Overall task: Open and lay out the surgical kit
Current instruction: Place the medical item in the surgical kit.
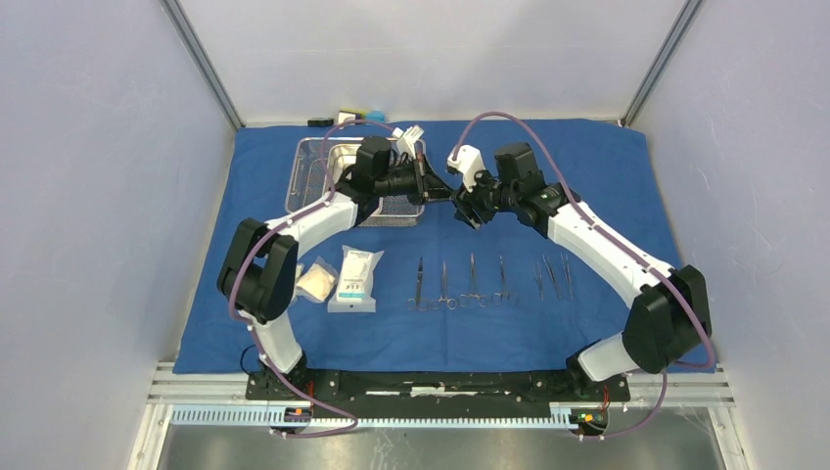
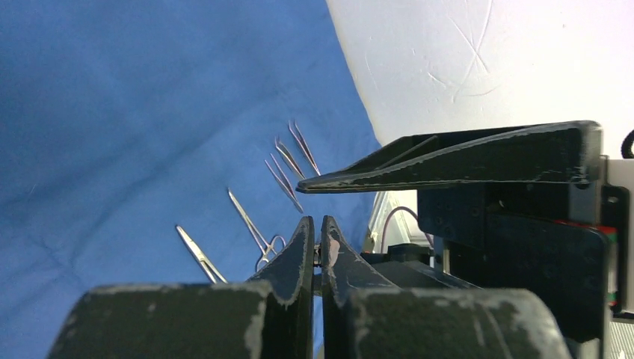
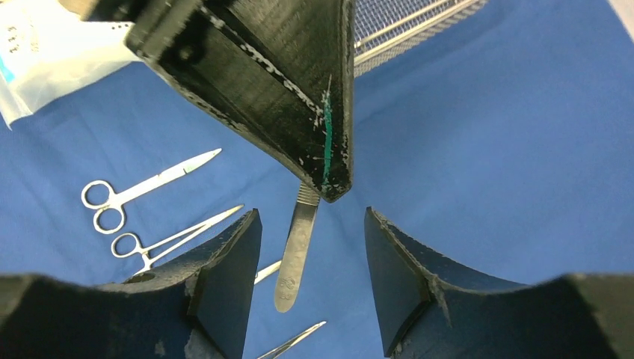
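The surgical kit lies spread on its blue cloth wrap. My left gripper is shut on a flat steel handle, which hangs from its fingertips above the cloth. My right gripper stands open with a finger on either side of that handle, not touching it. In the left wrist view the left gripper shows its fingers pressed together, with one right finger above them. Several slim steel instruments lie in a row on the near cloth. Two white packets lie to their left.
The wire-mesh basket with a smaller steel pan in it sits at the back left, partly behind my left arm. Small coloured blocks lie beyond the cloth's far edge. Scissors lie below my right gripper.
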Robot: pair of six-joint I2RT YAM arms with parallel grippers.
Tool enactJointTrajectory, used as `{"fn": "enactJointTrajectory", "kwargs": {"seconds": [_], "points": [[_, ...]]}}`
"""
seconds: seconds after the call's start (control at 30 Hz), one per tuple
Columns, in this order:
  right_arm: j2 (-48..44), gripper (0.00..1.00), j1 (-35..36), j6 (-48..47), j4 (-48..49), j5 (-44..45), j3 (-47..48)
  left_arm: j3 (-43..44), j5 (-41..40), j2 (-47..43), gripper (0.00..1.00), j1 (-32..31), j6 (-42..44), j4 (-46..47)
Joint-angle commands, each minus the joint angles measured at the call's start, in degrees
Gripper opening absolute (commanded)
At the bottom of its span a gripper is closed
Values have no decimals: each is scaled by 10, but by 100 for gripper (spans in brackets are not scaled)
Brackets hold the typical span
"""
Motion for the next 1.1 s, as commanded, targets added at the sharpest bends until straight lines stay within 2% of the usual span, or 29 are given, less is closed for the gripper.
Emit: {"fn": "enactJointTrajectory", "kwargs": {"seconds": [0.0, 0.17, 0.43, 0.87, 1.07], "points": [[4, 59, 1, -6, 1, 25, 16, 15, 16, 3, 2, -2, 20, 28], [2, 57, 0, -2, 7, 15, 8, 1, 27, -1, 2, -2, 17, 63], [5, 44, 0, 13, 15, -36, 2, -9, 33, -6, 2, -2, 27, 89], [12, 30, -3, 25, 23, -32, -2, -16, 32, -8, 2, -4, 29, 96], [20, 27, -3, 28, 26, -36, -3, -17, 34, -7, 2, -4, 21, 103]]}}
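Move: The flat steel medical item is still clamped in the left gripper, its middle about 2 cm to that hand's right, 1 cm back and 2 cm below. From the right gripper, the medical item's middle is roughly 1 cm ahead and 1 cm left, level, between the open fingers. The tray's middle is some 23 cm left of the right gripper and 6 cm farther out; the nearest clamp is 14 cm back and 2 cm right. Tray and clamp lie about 18 cm below. Close the right gripper's fingers steadily around the free part of the medical item, from well open to roughly half that gap, leaving them not yet shut. Hold that hand nearly in place, letting it sink about 1 cm and then ease about 1 cm left. Keep the left gripper clamped on the other end, nearly still, tilting it only some 5 degrees. ##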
